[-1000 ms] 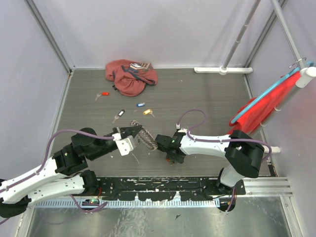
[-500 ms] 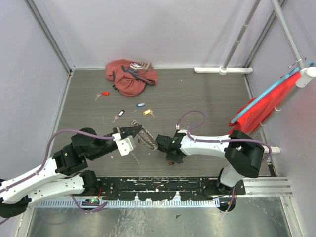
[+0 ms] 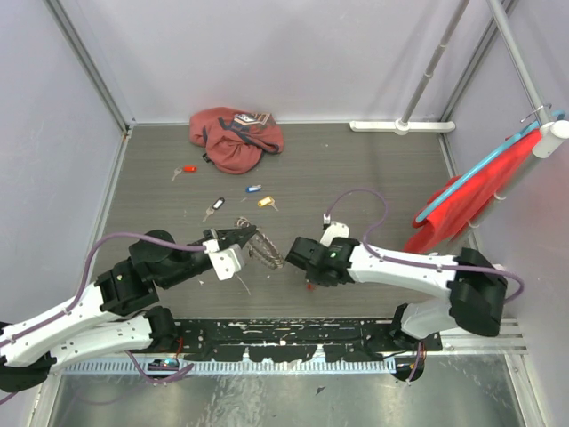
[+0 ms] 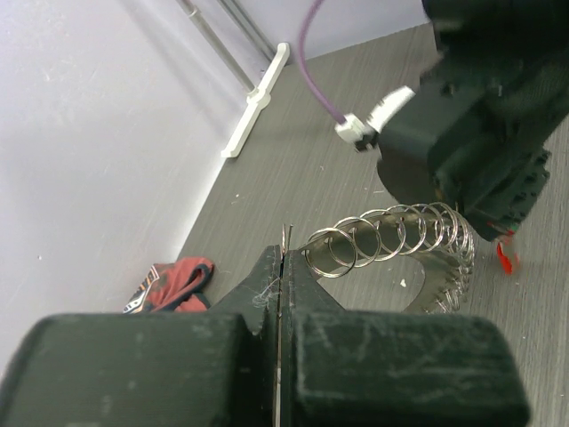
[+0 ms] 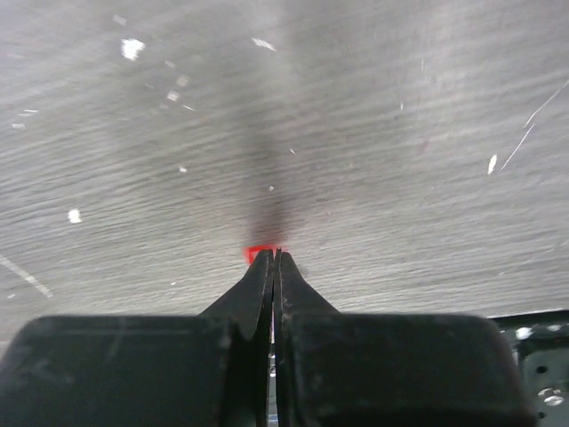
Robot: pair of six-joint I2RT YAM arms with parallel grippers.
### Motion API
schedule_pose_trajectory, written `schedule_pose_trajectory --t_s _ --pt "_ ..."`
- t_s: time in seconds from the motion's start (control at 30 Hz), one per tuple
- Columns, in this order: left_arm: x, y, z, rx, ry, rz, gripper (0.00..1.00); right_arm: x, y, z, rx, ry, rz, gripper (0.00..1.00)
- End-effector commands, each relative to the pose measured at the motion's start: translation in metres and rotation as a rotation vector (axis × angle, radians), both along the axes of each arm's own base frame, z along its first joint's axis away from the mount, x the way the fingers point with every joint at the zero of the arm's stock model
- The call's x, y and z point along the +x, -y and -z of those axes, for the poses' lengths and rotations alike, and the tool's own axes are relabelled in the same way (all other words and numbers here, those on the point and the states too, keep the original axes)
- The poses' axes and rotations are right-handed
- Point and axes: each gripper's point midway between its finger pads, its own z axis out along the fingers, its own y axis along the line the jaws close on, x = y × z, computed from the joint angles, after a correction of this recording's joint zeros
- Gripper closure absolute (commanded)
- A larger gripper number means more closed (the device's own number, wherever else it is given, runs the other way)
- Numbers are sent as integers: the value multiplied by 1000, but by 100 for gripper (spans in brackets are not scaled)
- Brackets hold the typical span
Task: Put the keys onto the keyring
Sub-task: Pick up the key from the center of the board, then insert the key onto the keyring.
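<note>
My left gripper (image 3: 244,236) (image 4: 284,253) is shut on a thin metal edge of the keyring (image 3: 263,250) (image 4: 400,236), a curved row of silver rings held above the floor. Just right of it, my right gripper (image 3: 308,281) (image 5: 276,255) points down, shut on a red-headed key (image 5: 259,253) (image 4: 504,258); only a sliver of red shows past the fingertips. More keys lie on the floor farther back: a red one (image 3: 185,170), a black one (image 3: 213,206), a blue one (image 3: 253,189) and a yellow one (image 3: 265,202).
A reddish-pink cloth bag (image 3: 236,138) lies at the back. A red cloth on a blue hanger (image 3: 471,191) hangs at the right wall. A white bracket and pole (image 3: 400,126) stand at the back right. Grey walls enclose the floor.
My right gripper has shut on the red key, and its arm has swung with the elbow farther right. The left arm and the keyring have not moved.
</note>
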Motion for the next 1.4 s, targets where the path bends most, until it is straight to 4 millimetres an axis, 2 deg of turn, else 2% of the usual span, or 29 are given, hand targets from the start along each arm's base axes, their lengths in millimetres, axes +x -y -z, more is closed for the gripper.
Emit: schedule_pose_trajectory --t_s 0.0,0.1,0.2,0.3,0.43,0.5,0.6,0.73,0.93,1.37 --pt "0 1 -36 -104 24 1 100 39 3 -78 -9 278 -117 99" --pt "0 6 -38 -114 10 9 100 48 2 -122 -10 408 -304 99" --pt "0 11 -40 -126 -2 16 100 54 -4 -174 81 596 -433 99" --pt "0 15 -44 -145 -18 21 100 49 3 -221 153 779 -545 99" --pt "1 20 -51 -189 -42 28 100 31 8 -282 274 1009 -676 99" --pt "-1 25 -55 -215 -48 43 100 23 8 -304 311 1093 -732 99" --pt "-3 31 -64 -250 -53 72 100 15 2 -323 324 1151 -818 99" --pt "-10 39 -76 -290 -56 123 100 0 -18 -341 389 1210 -953 99" --pt "-17 46 -84 -325 -74 175 100 -8 -34 -358 466 1284 -1008 99" --pt "-18 53 -82 -342 -127 189 100 -12 -52 -371 546 1346 -1029 99"
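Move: The right hand already holds the red key just off the board; the keyring, still pinched in the left hand, has its middle about 11 cm to the right hand's left, 1 cm back and 24 cm above. On the board, the yellow-tagged key lies some 26 cm ahead and 13 cm left of the right hand, 4 cm below it. From the left hand, the red key is about 13 cm right, 1 cm back and 29 cm below. Right hand lifts its red key some 35 cm towards the keyring, fingers levelling; left hand goes right, up. ##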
